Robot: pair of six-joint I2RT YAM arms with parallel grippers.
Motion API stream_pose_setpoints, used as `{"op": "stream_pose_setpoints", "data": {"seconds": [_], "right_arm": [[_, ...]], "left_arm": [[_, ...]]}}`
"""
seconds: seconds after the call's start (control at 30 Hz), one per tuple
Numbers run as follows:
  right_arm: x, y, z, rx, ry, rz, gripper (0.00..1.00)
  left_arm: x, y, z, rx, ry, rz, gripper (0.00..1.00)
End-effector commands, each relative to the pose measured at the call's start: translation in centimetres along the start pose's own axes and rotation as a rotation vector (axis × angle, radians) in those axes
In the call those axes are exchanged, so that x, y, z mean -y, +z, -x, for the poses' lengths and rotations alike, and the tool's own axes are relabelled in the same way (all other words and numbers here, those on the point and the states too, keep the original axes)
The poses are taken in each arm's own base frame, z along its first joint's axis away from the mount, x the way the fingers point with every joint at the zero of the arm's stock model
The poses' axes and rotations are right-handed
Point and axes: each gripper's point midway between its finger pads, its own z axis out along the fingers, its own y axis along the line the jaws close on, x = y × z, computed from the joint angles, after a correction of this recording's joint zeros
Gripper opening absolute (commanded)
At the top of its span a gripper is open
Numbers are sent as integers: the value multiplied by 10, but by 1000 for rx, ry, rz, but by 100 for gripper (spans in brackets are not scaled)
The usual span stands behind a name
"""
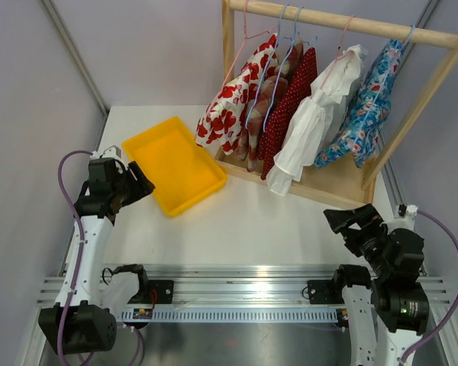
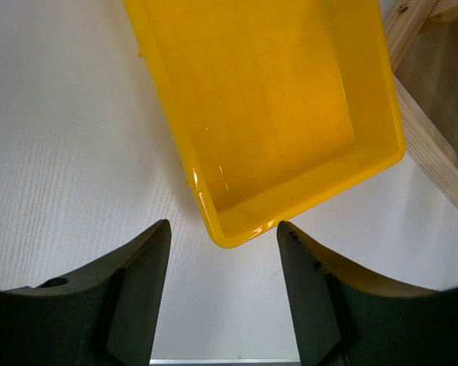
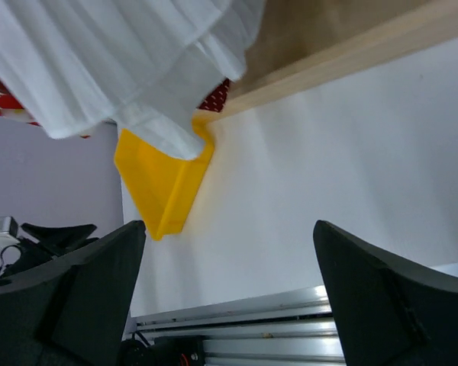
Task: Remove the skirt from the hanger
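Several garments hang on wire hangers from a wooden rack [image 1: 343, 21] at the back right: a red-and-white floral one [image 1: 229, 103], a pinkish patterned one [image 1: 261, 107], a dark red dotted one [image 1: 290, 103], a white one [image 1: 313, 126] and a blue floral one [image 1: 366, 114]. I cannot tell which is the skirt. My left gripper [image 1: 141, 185] is part open and empty, raised near the yellow tray's near-left corner. My right gripper [image 1: 343, 221] is open and empty, in front of the rack's right end. The right wrist view shows the white garment's hem [image 3: 114, 61] above its open jaws [image 3: 229, 229].
A yellow tray [image 1: 175, 164] lies empty left of the rack, seen close in the left wrist view [image 2: 275, 114] past the part-open jaws [image 2: 223, 229]. The rack's wooden base [image 1: 320, 187] runs along the table; it also shows in the right wrist view [image 3: 343, 53]. A metal rail [image 1: 237, 293] crosses the near edge.
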Motion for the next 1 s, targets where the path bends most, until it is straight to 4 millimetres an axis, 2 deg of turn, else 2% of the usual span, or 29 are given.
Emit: {"op": "stream_pose_setpoints", "data": {"seconds": [0.0,0.03,0.1,0.13,0.2,0.23,0.3,0.33,0.4,0.43,0.5,0.53,0.63,0.73,0.97], "right_arm": [[-70,-6,65,172,-114,161,99],[-91,-5,87,202,-135,167,99],[-114,-2,114,252,-179,185,100],[-135,2,139,297,-224,197,99],[-154,6,164,348,-265,203,99],[-166,12,188,390,-289,174,99],[-181,16,211,439,-320,171,99],[-190,22,230,473,-341,151,99],[-201,29,249,514,-366,145,99],[-204,39,263,532,-386,117,99],[-204,51,278,554,-401,78,99],[-204,65,285,546,-405,63,99],[-200,89,296,533,-412,23,99],[-195,105,300,527,-422,0,99],[-186,115,298,512,-430,-19,99]], "left_arm": [[9,0,7,16,23,-40,62],[10,0,7,15,23,-42,62],[10,2,5,-1,25,-47,62],[10,2,4,-5,26,-48,62],[11,4,3,-13,27,-47,62],[11,4,2,-15,29,-50,62],[13,3,2,-16,35,-54,62],[14,3,0,-19,37,-55,62],[15,3,-1,-20,42,-58,62],[15,2,0,-17,43,-58,62],[16,2,-1,-19,48,-60,62],[17,2,0,-15,49,-62,62],[17,0,0,-9,49,-60,62],[17,0,0,-8,49,-61,62],[18,2,-2,-20,48,-69,63]]}}
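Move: For the right hand the white skirt on its pink hanger is next: its middle lies about 22 cm ahead, 6 cm left and 9 cm above. The floral skirt hangs beside it, some 23 cm ahead of the hand, 5 cm right and 12 cm up; the red dotted skirt about 24 cm ahead, 13 cm left and 9 cm up. From the idle left hand the white skirt is roughly 8 cm ahead, 46 cm right and 16 cm above. Up and forward in one fast sweep, the right hand travels about 25 cm each way and drifts some 9 cm right, towards the upper part of the white skirt under the rail; after cresting it sinks about 3 cm and slows. Its left side rolls down some 25 degrees while the fingertips tip up and swing a little right, fingers staying wide open. ##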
